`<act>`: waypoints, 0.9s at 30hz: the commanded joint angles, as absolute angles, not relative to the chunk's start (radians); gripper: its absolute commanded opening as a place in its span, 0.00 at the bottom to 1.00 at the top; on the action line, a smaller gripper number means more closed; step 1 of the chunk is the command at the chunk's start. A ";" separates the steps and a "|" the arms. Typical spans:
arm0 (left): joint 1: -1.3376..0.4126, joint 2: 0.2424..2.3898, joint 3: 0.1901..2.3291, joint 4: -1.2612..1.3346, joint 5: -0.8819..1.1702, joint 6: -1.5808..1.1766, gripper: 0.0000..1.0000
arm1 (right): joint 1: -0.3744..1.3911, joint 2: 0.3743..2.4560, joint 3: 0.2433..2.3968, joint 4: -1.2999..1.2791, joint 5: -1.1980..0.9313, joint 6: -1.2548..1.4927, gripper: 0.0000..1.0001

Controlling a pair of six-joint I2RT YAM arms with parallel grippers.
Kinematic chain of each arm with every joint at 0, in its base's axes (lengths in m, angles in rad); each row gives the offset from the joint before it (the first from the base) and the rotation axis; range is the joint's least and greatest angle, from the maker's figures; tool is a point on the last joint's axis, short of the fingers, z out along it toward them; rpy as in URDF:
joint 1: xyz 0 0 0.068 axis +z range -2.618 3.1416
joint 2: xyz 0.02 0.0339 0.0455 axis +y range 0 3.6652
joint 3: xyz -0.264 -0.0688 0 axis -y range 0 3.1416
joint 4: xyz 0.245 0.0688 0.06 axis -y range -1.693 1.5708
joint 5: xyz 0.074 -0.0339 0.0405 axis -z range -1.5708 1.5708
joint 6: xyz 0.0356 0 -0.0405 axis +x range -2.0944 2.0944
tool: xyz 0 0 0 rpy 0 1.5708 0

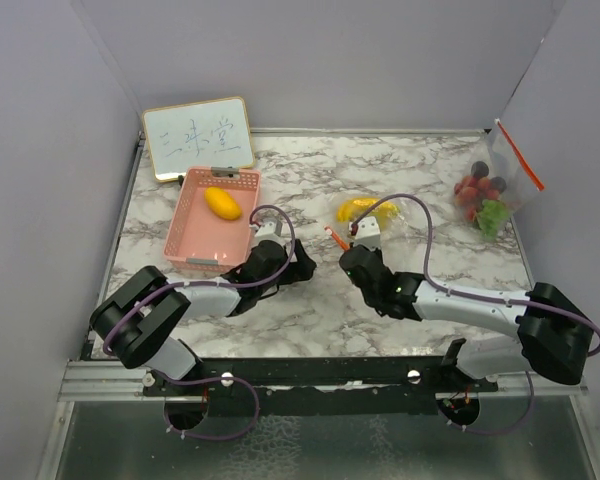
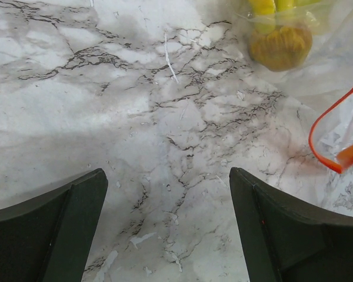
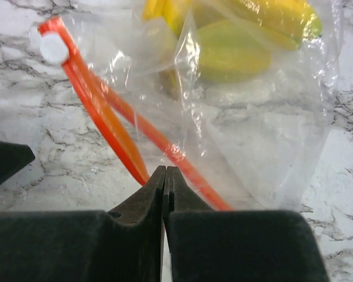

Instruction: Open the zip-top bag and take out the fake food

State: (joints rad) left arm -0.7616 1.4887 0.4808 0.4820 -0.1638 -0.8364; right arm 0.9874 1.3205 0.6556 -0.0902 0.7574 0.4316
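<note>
A clear zip-top bag (image 1: 375, 215) with an orange zip rim (image 3: 100, 111) lies mid-table, its mouth parted. Inside it sits fake food: yellow bananas (image 3: 282, 14) and a yellow-green piece (image 3: 229, 53). My right gripper (image 3: 165, 170) is shut on the orange rim at the bag's near edge, and a white slider (image 3: 53, 48) sits at the rim's far end. My left gripper (image 2: 167, 194) stands wide open over bare marble, left of the bag, with nothing between its fingers. In the left wrist view the orange rim (image 2: 335, 147) shows at the right.
A pink basket (image 1: 195, 235) at the left holds a yellow-orange mango (image 1: 222, 203). Behind it leans a small whiteboard (image 1: 198, 137). A second zip-top bag (image 1: 495, 185) with red, dark and green pieces rests against the right wall.
</note>
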 commanded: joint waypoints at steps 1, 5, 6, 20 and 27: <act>-0.768 1.489 0.473 0.541 -0.099 -0.834 0.88 | 0.991 1.269 0.698 -0.067 0.807 0.411 0.02; -0.787 1.492 0.489 0.542 -0.088 -0.820 0.88 | 0.992 1.253 0.711 -0.039 0.783 0.371 0.02; -0.792 1.493 0.493 0.542 -0.086 -0.817 0.88 | 0.991 1.254 0.714 -0.041 0.784 0.361 0.02; -0.800 1.544 0.500 0.513 -0.100 -0.831 0.88 | 0.992 1.365 0.784 -0.151 0.781 0.251 0.81; -0.789 1.543 0.488 0.503 -0.108 -0.827 0.88 | 0.992 1.450 0.819 -0.182 0.820 0.268 0.77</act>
State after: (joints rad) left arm -0.7967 1.5280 0.4919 0.5285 -0.1047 -0.8257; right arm 0.9874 1.4143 0.7815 -0.1593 0.7818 0.2638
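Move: The right hand, shut, has its fingertips right over the orange zip mouth of the bag; the mouth's middle lies about 2 cm ahead, 3 cm left and 3 cm below. The white slider is some 6 cm ahead and 7 cm left, and the bagged bananas about 12 cm ahead, 2 cm right and 7 cm lower. From the open left hand the mouth is roughly 9 cm to the right and 5 cm ahead, nearly level. Right fingertips start at the bag's orange zip edge, shut, and end wide open on either side of the strip, close to it, with contact not certain. That hand rises about 3.5 cm and eases a little forward, opens at the top, then sinks some 2.5 cm back towards the mouth, rolling its left side down about 10 degrees. The left hand, still open, drifts 2 cm right and 1 cm back. ##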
